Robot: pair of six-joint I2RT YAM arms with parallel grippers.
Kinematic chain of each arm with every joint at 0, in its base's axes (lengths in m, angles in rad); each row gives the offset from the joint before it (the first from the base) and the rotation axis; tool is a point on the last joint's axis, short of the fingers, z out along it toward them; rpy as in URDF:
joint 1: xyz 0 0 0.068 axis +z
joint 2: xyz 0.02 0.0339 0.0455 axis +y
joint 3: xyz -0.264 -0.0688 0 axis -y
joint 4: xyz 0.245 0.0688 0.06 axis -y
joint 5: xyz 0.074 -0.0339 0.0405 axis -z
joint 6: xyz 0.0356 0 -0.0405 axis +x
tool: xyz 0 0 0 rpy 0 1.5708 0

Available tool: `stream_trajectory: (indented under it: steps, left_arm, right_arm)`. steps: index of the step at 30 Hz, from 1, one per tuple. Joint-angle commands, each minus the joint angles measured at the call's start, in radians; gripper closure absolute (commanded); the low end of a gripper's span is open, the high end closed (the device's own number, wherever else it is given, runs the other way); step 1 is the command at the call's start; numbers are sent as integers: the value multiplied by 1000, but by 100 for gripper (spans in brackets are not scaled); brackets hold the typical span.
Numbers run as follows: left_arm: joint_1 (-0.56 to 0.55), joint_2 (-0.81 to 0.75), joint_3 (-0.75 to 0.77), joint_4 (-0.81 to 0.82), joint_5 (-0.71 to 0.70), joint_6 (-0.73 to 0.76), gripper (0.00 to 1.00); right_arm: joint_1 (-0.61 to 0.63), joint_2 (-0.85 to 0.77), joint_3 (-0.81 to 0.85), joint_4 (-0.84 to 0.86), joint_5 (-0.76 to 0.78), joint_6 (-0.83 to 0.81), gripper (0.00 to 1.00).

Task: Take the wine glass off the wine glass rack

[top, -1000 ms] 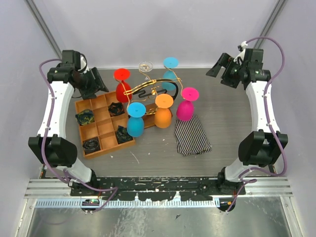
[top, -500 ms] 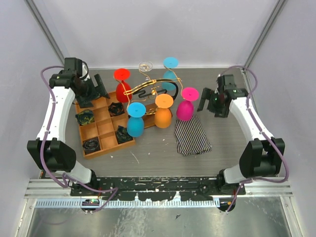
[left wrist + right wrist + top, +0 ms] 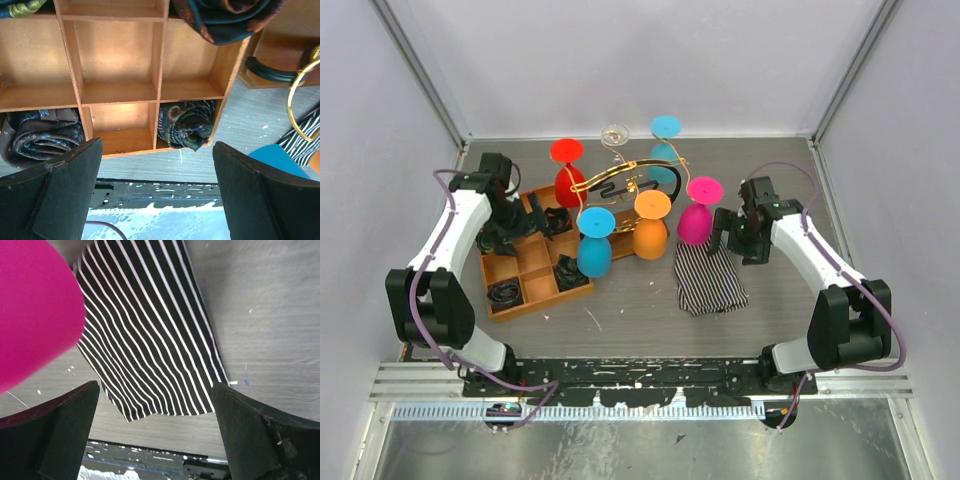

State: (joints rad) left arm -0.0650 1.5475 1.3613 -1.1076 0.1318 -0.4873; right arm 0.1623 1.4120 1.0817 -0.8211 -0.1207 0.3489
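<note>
The wine glass rack (image 3: 625,183), gold wire with a black bar, stands mid-table. Several coloured wine glasses hang on it upside down: red (image 3: 566,172), blue (image 3: 595,240), orange (image 3: 650,226), pink (image 3: 697,212). My right gripper (image 3: 732,238) is open just right of the pink glass (image 3: 35,305), apart from it, with the striped cloth (image 3: 150,330) below its jaws (image 3: 155,435). My left gripper (image 3: 515,232) hangs open over the orange-brown tray (image 3: 120,92), empty (image 3: 157,200). The rack's black bar (image 3: 270,74) and a gold loop (image 3: 294,112) show at the right of the left wrist view.
The compartment tray (image 3: 498,298) holds rolled dark cloths (image 3: 185,125). A striped cloth (image 3: 708,275) lies on the table beside the rack. A second blue glass (image 3: 666,140) and a clear glass (image 3: 614,135) are at the rack's far side. Walls enclose the table.
Both arms came down and inward. The left gripper opened and moved over the tray. The right gripper swung in beside the pink glass.
</note>
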Motion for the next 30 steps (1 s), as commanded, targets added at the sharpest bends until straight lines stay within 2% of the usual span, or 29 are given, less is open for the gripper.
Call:
stream_trajectory:
  steps: [1, 9, 20, 25, 30]
  left_arm:
    - [-14, -8, -59, 52, -22, -28, 2]
    - [-43, 57, -162, 114, -50, -73, 1]
    - [-41, 144, -222, 116, -195, -90, 2]
    - [5, 196, -211, 169, -210, -85, 2]
    - [113, 291, -89, 136, -226, -59, 2]
  right_arm:
    - [45, -37, -56, 20, -28, 34, 0]
    - [114, -38, -107, 52, -20, 95, 0]
    - [120, -47, -85, 56, 9, 93, 0]
    - [120, -46, -91, 61, 1, 96, 0]
    - [119, -51, -78, 52, 6, 97, 0]
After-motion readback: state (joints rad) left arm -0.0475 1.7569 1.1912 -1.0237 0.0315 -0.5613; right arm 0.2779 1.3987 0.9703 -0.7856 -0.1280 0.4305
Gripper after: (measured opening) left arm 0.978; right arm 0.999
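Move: The left hand is over the wooden tray, whose middle lies about 12 cm below and 1 cm ahead and left. From this hand the near blue glass hangs 12 cm right and 4 cm back, the red one 8 cm ahead and 8 cm right. The pink wine glass is about 8 cm left and 4 cm ahead of the right hand, near its height; the orange one is 16 cm left, 1 cm ahead. The striped cloth lies 10 cm below, 4 cm left and 1 cm back. The left hand sinks about 10 cm into the near part of the wooden tray, drawing back some 3 cm as its open fingertips swing towards the base, then shifts a couple of centimetres left with the fingers against the dividers, pushing the tray along. Meanwhile the right hand, wide open, eases back, left and down by about 3 cm each over the striped cloth, staying just in front and to the right of the pink wine glass, then holds still. ##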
